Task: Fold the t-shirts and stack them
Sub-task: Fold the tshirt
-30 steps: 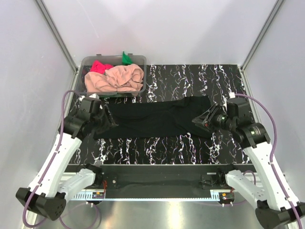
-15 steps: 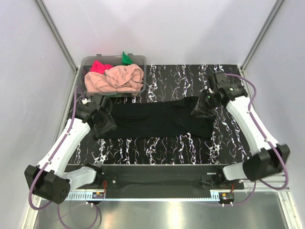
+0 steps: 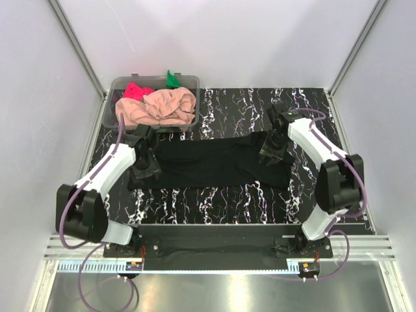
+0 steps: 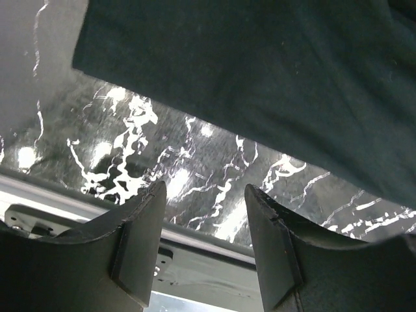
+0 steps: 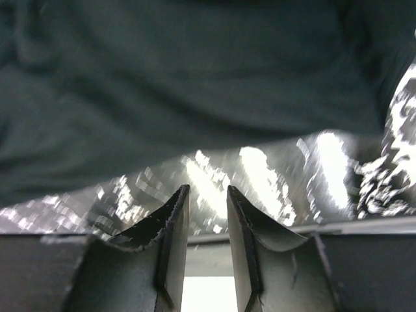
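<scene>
A large black t-shirt (image 3: 214, 162) lies spread flat across the middle of the marbled table. The peach-pink (image 3: 159, 107), bright pink-red (image 3: 135, 90) and green (image 3: 172, 79) t-shirts sit bunched in the clear tub (image 3: 192, 81) at the far left. My left gripper (image 3: 145, 170) hangs over the black shirt's left end. In the left wrist view it (image 4: 205, 195) is open and empty, with the black cloth (image 4: 260, 78) beyond its tips. My right gripper (image 3: 268, 154) is over the shirt's right end. Its jaws (image 5: 208, 192) stand narrowly open with nothing between them, just short of the cloth's edge (image 5: 195, 84).
Both arms reach out from the near edge and curve back over the shirt's ends. The metal rail (image 4: 195, 237) along the table's near edge shows past both sets of fingers. White walls and corner posts (image 3: 78, 52) close in the table.
Both arms have lowered and turned their grippers, which are still over the shirt's ends. The black shirt has not moved.
</scene>
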Robot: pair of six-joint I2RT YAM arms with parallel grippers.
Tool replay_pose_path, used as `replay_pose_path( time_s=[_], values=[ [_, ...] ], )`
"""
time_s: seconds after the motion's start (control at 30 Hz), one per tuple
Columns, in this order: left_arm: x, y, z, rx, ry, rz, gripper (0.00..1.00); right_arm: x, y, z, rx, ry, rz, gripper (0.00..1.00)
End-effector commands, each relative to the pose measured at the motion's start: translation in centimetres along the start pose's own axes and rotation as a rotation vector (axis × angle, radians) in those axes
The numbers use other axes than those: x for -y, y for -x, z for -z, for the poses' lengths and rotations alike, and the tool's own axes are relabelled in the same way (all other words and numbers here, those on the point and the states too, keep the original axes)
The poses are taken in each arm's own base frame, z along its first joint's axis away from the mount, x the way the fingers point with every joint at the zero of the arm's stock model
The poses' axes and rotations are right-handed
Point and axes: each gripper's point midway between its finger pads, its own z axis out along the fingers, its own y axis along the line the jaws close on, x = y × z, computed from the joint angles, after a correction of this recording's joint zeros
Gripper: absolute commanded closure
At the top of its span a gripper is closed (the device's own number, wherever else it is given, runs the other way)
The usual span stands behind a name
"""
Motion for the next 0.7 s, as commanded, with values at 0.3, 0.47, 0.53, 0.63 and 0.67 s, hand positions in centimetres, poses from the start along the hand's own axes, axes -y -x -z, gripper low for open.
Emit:
replay_pose_path(
  time_s=[0.3,0.47,0.53,0.63,0.67],
  values=[
    [2.6,3.5,-3.3,0.013,0.018,-0.07,0.43,1.9,5.4,-5.1,0.057,-0.09,0.01,0.66],
    [3.2,4.8,-3.2,0.025,0.019,-0.074,0.43,1.9,5.8,-5.4,0.053,-0.098,0.037,0.65],
    [3.1,5.3,-2.8,0.045,0.028,-0.072,0.43,1.9,6.6,-4.4,0.094,-0.111,0.051,0.63],
    [2.7,5.3,-3.2,0.03,0.049,-0.063,0.43,2.1,6.9,-4.7,0.071,-0.128,0.065,0.62],
    [2.5,5.3,-3.4,0.022,0.058,-0.061,0.43,2.3,6.5,-5.4,0.03,-0.142,0.07,0.63]
  ],
)
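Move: The half-folded t-shirt's middle lies about 20 cm right of the left hand, 4 cm ahead and 8 below; its far-left corner is some 11 cm ahead and 3 right. The clothes bin stands about 23 cm ahead of the left hand, 2 cm right. From the right hand the shirt's middle is about 20 cm left, 1 back and 10 below, its far-right corner 8 cm ahead and 2 right. Both hands, fingers open, sink and reach about 5 cm forward over the t-shirt's ends, the right also drifting right. ##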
